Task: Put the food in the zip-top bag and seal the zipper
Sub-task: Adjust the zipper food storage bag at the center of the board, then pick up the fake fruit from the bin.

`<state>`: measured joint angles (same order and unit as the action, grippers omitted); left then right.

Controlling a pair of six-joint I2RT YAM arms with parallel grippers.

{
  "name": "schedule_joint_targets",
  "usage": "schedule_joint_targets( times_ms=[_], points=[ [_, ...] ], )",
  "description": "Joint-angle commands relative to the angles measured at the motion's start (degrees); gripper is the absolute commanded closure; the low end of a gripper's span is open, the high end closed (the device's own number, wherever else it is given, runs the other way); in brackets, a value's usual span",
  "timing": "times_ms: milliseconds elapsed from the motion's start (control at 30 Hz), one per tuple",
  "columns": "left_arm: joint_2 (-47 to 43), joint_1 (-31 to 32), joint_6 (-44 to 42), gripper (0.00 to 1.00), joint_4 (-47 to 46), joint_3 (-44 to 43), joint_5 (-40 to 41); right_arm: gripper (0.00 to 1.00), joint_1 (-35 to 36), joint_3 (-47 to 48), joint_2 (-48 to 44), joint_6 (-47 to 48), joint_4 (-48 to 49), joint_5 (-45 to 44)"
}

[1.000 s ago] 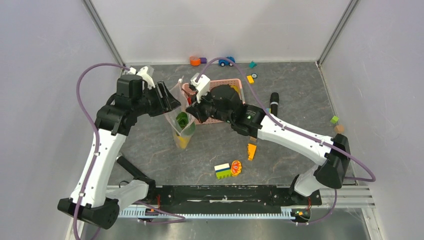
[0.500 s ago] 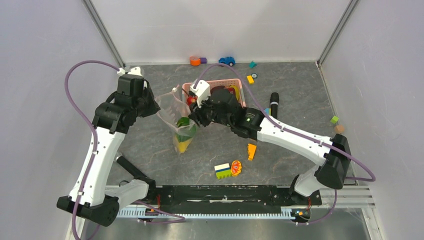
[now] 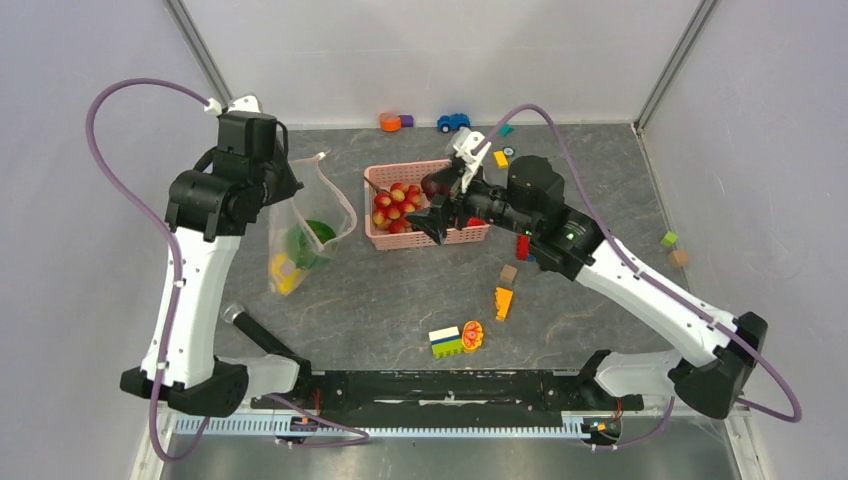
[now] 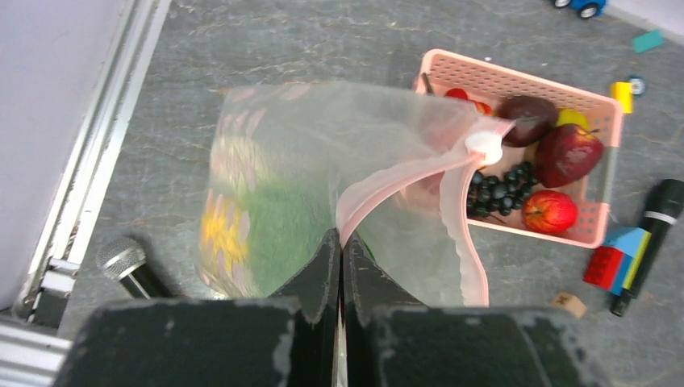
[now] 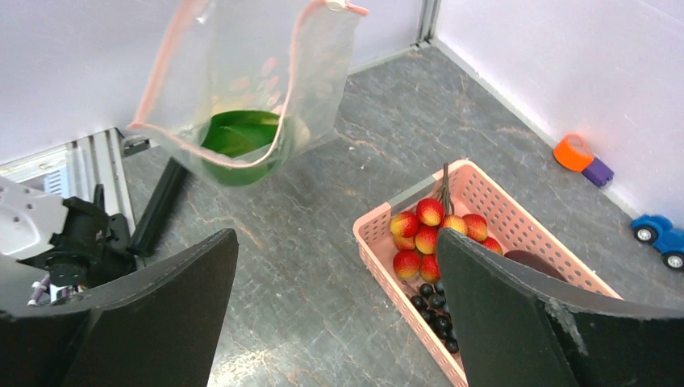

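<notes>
The clear zip-top bag [image 3: 300, 235] hangs from my left gripper [image 3: 288, 195], left of the pink basket [image 3: 375, 175]. In the left wrist view that gripper [image 4: 339, 239] is shut on the bag's rim at the pink zipper [image 4: 403, 177]. The mouth gapes open [image 5: 242, 81]. Green bok choy [image 5: 238, 133] and a yellow citrus [image 4: 222, 234] lie inside it. My right gripper [image 3: 437, 215] stands wide open over the basket's near side, holding nothing [image 5: 335, 242]. In the basket are round red-yellow fruits on a stem, dark berries [image 5: 435, 310], a dark red apple [image 4: 569, 153] and a red fruit [image 4: 548, 211].
A black microphone [image 3: 240, 320] lies near the left arm's base, another [image 4: 653, 226] right of the basket. An orange wedge [image 3: 503, 302], stacked blocks [image 3: 445, 340] and a brown cube [image 3: 508, 272] lie in the middle. A toy car [image 3: 452, 122] and small pieces sit along the back wall.
My right gripper let go of the bag, opened wide and drew back right over the basket. The left gripper shut on the bag's rim and swung it left.
</notes>
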<state>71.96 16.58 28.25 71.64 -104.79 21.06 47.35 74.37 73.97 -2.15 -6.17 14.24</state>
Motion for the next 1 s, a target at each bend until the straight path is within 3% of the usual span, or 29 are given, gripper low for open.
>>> schedule_joint_targets(
  times_ms=[0,200,433,633,967],
  points=[
    [1.31,0.11,-0.85,0.98,1.64,1.69,3.54,0.02,-2.37,-4.61,-2.41,-0.62,3.63,3.63],
    [-2.64,0.08,-1.64,0.98,-9.88,19.04,-5.81,0.02,-6.74,-10.22,-0.95,-3.32,3.59,-9.67],
    [-5.26,0.07,-1.6,0.98,-16.24,30.58,-13.91,0.02,-10.88,-8.94,7.32,-4.56,0.6,-29.11],
    [-5.21,0.12,-1.65,0.98,-19.58,33.71,-19.92,0.02,-11.41,-3.53,17.21,-4.88,3.58,-35.0],
    [-5.19,0.07,-1.96,0.98,-19.66,33.93,-20.23,0.02,-11.49,7.09,32.28,-2.81,8.19,-38.93]
  ],
)
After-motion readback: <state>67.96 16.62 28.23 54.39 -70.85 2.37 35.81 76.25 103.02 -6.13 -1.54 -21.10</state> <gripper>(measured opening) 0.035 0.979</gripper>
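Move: The food-filled zipper bag already hangs by its rim from the left hand, its middle some 16 cm below; the bare board it is taken to lies about 32 cm beneath, 2 cm ahead, straight below sideways. From the left hand the basket is roughly 19 cm ahead and 22 cm right, the microphone 12 cm back and 10 cm left. The big dark-red apple is some 22 cm ahead of the right hand, 6 cm right, 28 cm below; avocado 3 cm beyond and 4 cm left of it, lychees 12 cm left and 2 cm nearer. The hanging zipper bag is lowered about 15 cm towards the board by the left hand, which keeps its rim pinched, then drifts some 6 cm right while tipping down and turning slightly clockwise. The basket's big dark-red apple draws the empty right hand forward and down, about 20 cm each, with a 10 cm swing right; its wide-open fingers turn roughly 45 degrees clockwise and stop above the fruit without gripping. ##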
